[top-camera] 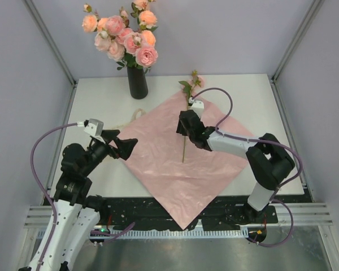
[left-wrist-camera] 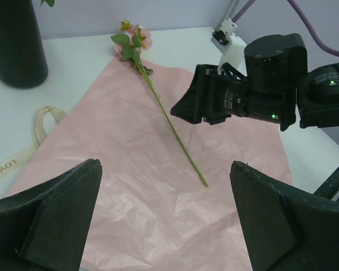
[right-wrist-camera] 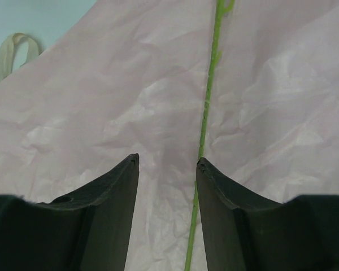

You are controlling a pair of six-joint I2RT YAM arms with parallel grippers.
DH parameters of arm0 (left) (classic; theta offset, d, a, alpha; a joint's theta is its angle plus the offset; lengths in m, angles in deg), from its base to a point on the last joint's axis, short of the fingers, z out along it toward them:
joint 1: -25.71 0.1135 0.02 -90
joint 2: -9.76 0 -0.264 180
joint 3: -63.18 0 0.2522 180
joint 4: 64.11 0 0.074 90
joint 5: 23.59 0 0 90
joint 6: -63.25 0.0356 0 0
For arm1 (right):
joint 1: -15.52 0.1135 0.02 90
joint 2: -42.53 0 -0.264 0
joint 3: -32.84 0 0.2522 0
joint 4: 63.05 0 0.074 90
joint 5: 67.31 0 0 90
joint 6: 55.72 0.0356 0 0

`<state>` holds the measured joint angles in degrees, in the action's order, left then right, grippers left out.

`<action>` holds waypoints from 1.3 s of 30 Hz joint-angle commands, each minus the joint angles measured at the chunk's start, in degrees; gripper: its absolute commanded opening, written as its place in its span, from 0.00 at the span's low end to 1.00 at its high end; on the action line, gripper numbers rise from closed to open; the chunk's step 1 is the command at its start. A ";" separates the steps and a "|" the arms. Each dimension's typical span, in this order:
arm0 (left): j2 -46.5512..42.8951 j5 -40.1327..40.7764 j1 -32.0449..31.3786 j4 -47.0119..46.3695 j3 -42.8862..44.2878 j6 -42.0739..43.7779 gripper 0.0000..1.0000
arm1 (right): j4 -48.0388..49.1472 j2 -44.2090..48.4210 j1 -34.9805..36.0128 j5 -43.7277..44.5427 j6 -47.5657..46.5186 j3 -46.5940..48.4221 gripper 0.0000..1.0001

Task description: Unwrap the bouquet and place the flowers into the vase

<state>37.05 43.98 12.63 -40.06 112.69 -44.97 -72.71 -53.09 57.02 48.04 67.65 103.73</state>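
Note:
The black vase (top-camera: 137, 82) stands at the back of the table and holds several peach-pink flowers (top-camera: 124, 34). No wrapped bouquet is in view; its pink sheet (top-camera: 158, 158) lies spread flat. One flower (top-camera: 191, 84) lies on the sheet, its thin green stem (right-wrist-camera: 209, 96) running toward me. My right gripper (top-camera: 183, 127) hovers low over the stem, jaws partly apart; in the right wrist view the stem passes between the fingers (right-wrist-camera: 168, 159), close against the right one. My left gripper (left-wrist-camera: 166, 165) hangs wide open over the sheet's left part, holding nothing.
A cream ribbon (top-camera: 133, 116) lies looped on the white table (top-camera: 96, 101) left of the sheet's back corner, also seen as the ribbon (left-wrist-camera: 42, 118) in the left wrist view. The sheet's near corner overhangs the front edge. Grey walls enclose three sides.

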 commanded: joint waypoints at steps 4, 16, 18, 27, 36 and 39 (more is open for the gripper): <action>0.66 2.66 -0.54 3.16 2.13 -0.68 1.00 | -5.50 -7.22 -0.80 4.36 1.00 9.14 0.49; -1.98 2.93 -0.72 1.49 0.99 -1.21 1.00 | -6.38 -13.46 -2.12 3.13 0.91 12.31 0.44; -1.89 2.92 -0.54 1.84 1.17 -1.12 1.00 | -7.00 -14.69 -2.29 3.05 1.17 13.18 0.43; -2.50 3.71 -0.72 1.76 1.08 -0.94 1.00 | -8.40 -18.91 -2.65 1.99 1.62 14.86 0.37; -2.50 4.42 -0.63 2.28 1.25 -0.50 1.00 | -6.74 -19.97 -2.74 -0.20 1.09 14.86 0.11; -3.03 4.77 -0.63 2.37 1.17 -0.24 1.00 | -4.54 -17.16 -2.65 -0.03 0.74 13.37 0.06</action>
<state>35.04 47.98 12.17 -37.16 112.73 -45.85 -80.20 -72.52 54.29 48.82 68.50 117.74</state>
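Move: From the right hand, the last flower's bare stem lies some 5 cm ahead, about 1 cm to the right and 8 cm below. Its blooms are about 33 cm ahead and 8 cm right, at nearly the same low level; the full vase stands around 29 cm ahead and 18 cm left, and the ribbon loop some 16 cm ahead and 18 cm left. From the left hand, the stem is about 20 cm ahead, 21 cm right and 26 cm below. Lower the right gripper about 8 cm onto the last flower's stem, easing some 4 cm forward, mostly early on. Tip the fingers about 10 degrees further down and let the hand's left side sink slightly, narrowing the half-open fingers as they descend. Down at the pink paper, stop sinking and close nearly shut, pinching the bare stem between the fingertips. ##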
